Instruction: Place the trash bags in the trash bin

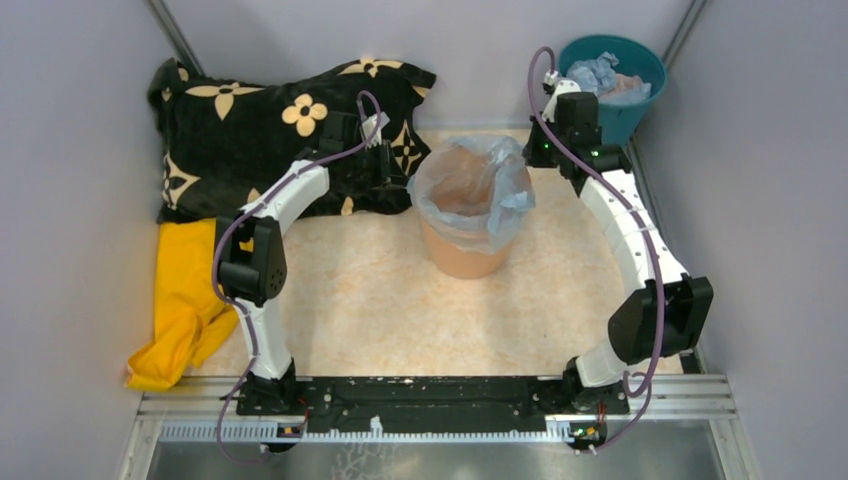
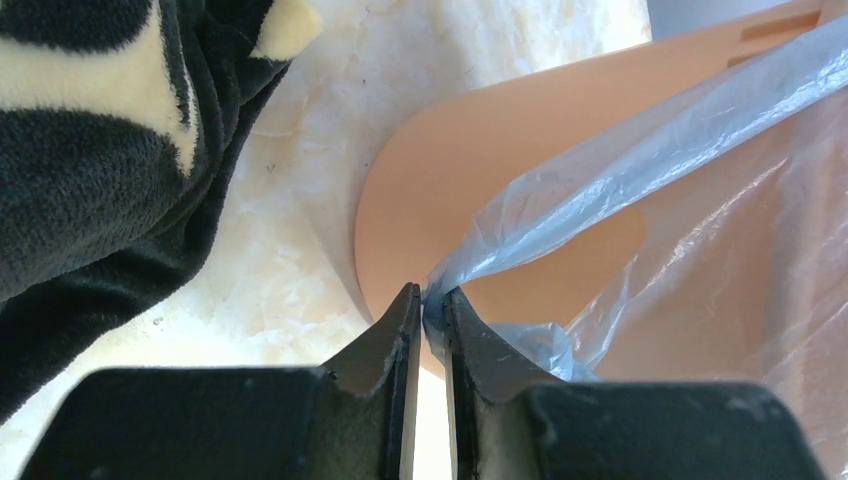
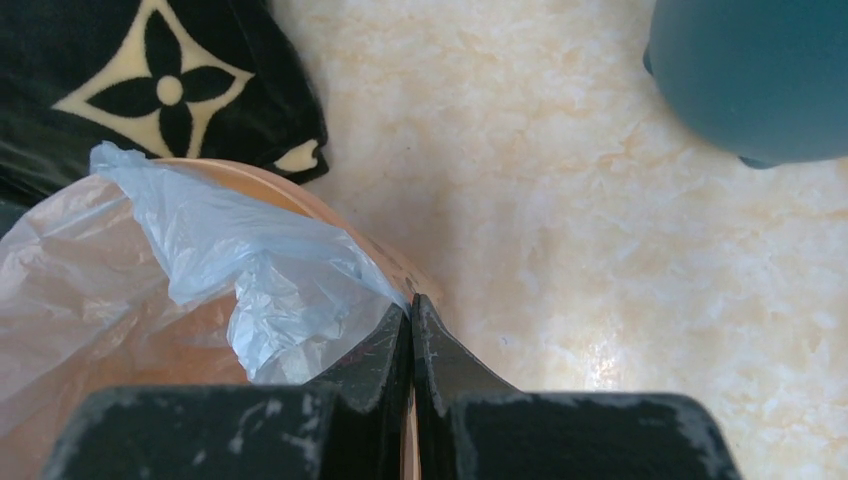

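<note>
The peach trash bin (image 1: 465, 250) stands mid-table, and a pale blue trash bag (image 1: 470, 170) lines its mouth and spills over the rim. My left gripper (image 1: 405, 175) is at the bin's left rim. In the left wrist view it (image 2: 432, 305) is shut on a twisted strip of the bag (image 2: 650, 150), in front of the bin's wall (image 2: 480, 170). My right gripper (image 1: 535, 152) is at the right rim. Its tips (image 3: 411, 305) are shut where the bag's film (image 3: 250, 260) draws to a point, over the bin's edge (image 3: 425, 285).
A dark teal bucket (image 1: 625, 100) holding more crumpled blue film (image 1: 597, 72) stands at the back right, close behind my right arm. A black flower-print cloth (image 1: 260, 130) lies at the back left, under my left wrist. A yellow cloth (image 1: 185, 300) lies along the left wall.
</note>
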Controlling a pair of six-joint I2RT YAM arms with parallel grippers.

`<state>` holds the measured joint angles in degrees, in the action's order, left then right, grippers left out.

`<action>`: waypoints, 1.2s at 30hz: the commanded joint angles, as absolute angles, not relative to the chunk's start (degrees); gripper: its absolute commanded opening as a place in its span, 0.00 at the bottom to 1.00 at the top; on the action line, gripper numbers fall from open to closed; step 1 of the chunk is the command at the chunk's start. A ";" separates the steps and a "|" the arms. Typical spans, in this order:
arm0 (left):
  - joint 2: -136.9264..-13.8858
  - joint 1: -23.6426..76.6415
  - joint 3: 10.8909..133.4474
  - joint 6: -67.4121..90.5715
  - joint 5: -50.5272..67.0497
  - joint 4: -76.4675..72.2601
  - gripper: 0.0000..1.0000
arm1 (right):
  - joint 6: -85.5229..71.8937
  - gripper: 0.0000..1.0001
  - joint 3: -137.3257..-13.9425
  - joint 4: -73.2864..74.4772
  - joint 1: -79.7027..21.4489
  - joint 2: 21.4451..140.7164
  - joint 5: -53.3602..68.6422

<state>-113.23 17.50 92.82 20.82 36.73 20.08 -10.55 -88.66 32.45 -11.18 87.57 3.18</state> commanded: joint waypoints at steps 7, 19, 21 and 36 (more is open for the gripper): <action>-110.10 17.14 89.59 20.83 37.83 18.69 0.20 | -15.26 0.00 -81.67 29.86 -9.57 83.07 4.26; -109.09 17.13 89.47 21.08 38.23 18.81 0.20 | -21.26 0.00 -74.80 23.36 -9.51 83.59 9.53; -109.07 17.14 89.47 21.24 38.47 18.87 0.20 | -22.47 0.00 -72.99 20.95 -9.49 84.01 11.61; -104.29 17.14 80.79 22.06 38.41 16.72 0.20 | -25.99 0.00 -68.15 15.75 -11.08 83.24 16.51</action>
<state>-107.02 17.47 83.13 21.82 37.56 18.04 -26.22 -68.99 15.57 -10.07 85.19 16.10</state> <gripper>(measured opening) 0.197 0.003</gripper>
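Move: The orange trash bin, with the blue bag spread over its mouth, has its middle about 10 cm left of the right gripper, 6 cm back and 15 cm lower. The teal bin stands some 17 cm to the right of this gripper and 16 cm farther out. From the left gripper the orange bin lies about 12 cm right, 5 cm back and slightly lower; the dark pillow's middle is roughly 22 cm to its left and 13 cm ahead. Keep the right fingers shut on the bag's edge and bring them down about 7 cm beside the orange bin's right side, easing back slightly, then some 4 cm left while lowering, rolling the hand's left side up some 20 degrees. Hold the left gripper's pinch on the opposite edge almost still, then draw it back about 3 cm at the end. ##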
